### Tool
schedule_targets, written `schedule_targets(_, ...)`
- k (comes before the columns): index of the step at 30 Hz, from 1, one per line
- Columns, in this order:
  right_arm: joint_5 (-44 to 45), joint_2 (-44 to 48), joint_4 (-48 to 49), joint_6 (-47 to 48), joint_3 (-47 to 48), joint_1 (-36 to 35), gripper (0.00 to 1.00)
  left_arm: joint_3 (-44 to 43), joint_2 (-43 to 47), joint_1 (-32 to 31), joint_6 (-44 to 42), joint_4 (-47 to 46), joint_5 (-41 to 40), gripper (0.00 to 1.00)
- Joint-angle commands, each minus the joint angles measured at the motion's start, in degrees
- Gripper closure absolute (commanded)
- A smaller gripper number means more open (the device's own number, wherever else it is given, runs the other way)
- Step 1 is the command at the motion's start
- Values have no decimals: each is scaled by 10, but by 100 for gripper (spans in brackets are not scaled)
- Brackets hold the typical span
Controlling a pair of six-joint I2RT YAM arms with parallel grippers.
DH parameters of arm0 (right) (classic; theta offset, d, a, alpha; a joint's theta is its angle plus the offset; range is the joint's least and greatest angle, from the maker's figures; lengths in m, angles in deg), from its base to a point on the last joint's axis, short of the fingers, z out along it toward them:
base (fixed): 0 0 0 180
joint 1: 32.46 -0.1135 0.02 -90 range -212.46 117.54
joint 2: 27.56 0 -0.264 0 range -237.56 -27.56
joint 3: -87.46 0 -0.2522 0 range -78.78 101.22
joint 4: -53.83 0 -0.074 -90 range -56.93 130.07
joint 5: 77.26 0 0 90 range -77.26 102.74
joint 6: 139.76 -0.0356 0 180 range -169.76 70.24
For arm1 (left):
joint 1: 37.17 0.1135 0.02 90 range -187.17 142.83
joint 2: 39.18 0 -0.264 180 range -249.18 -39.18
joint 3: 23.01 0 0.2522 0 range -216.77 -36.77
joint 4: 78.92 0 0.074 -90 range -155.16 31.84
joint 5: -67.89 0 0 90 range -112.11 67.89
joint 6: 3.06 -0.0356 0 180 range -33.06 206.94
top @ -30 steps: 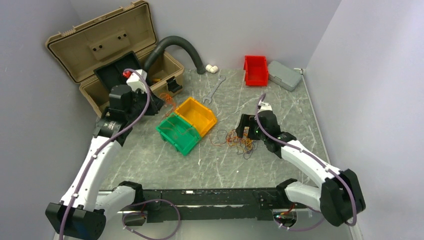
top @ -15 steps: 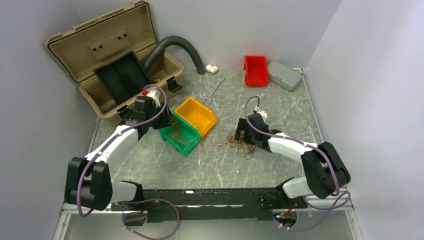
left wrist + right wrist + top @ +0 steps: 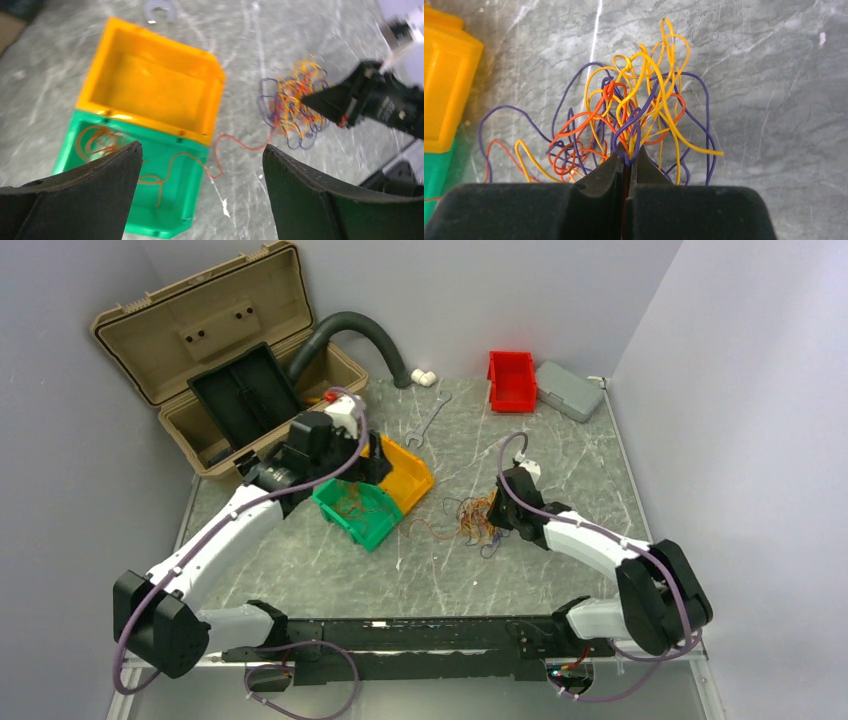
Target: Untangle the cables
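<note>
The cables (image 3: 474, 518) lie as a tangled bunch of orange, yellow and purple wires on the marble table, right of the bins. My right gripper (image 3: 628, 159) is shut on several strands at the near edge of the cables (image 3: 639, 107); in the top view the right gripper (image 3: 497, 511) sits low at the bunch's right side. My left gripper (image 3: 202, 147) hangs open and holds nothing, above the green bin (image 3: 165, 200). One orange wire (image 3: 100, 142) lies coiled in that bin and trails over its rim towards the cables (image 3: 295, 107).
A yellow bin (image 3: 405, 472) adjoins the green bin (image 3: 360, 512). An open tan toolbox (image 3: 200, 350) and a grey ribbed hose (image 3: 360, 330) stand at the back left. A wrench (image 3: 428, 420), a red bin (image 3: 512, 380) and a grey box (image 3: 570, 390) lie further back.
My left arm swung right from the toolbox to above the bins and its gripper opened, leaving an orange wire in the green bin. My right gripper dropped onto the bunch and shut.
</note>
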Motion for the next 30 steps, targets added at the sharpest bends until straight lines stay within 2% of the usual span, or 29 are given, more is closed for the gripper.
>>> schedule_targets(1,8,66,-34,-2,14,1,100,-16,-37,-85,-64,-6,26,6)
schedule_targets(6,-8,123,-74,-7,40,8,100,20,-90,-125,-85,-114,78,7)
schedule_targets(17,-91,165,-162,-43,178,22,100,227,-21,-126,-136,-496,173,9)
schedule_targets(19,-100,164,-169,-55,194,22,100,268,-20,-126,-149,-588,198,10)
schedule_targets(22,-132,162,-172,-66,209,22,100,325,-22,-129,-152,-728,194,6)
schedule_targets(30,-194,175,-143,-116,211,23,100,307,-88,-141,-186,-783,202,6)
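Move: The right hand already has the cable tangle pinched just above the table; its bulk spreads about 1 cm ahead, 2 cm to the left and 2 cm below, with the yellow bin some 19 cm left and 9 cm ahead. From the open left hand the tangle lies about 20 cm right, 2 cm back and 20 cm down; below that hand, by some 20 cm, are the yellow bin, 7 cm ahead and 3 cm right, and the green bin, level and 3 cm left. Up goes the right hand, about 18 cm and latterly a little left, rolling some 20 degrees left side up while it keeps the cables pinched. The open left hand sweeps right and back to approach the hanging tangle, first dipping about 8 cm, then climbing halfway back, as its wrist turns clockwise and its fingers tip up towards level. ##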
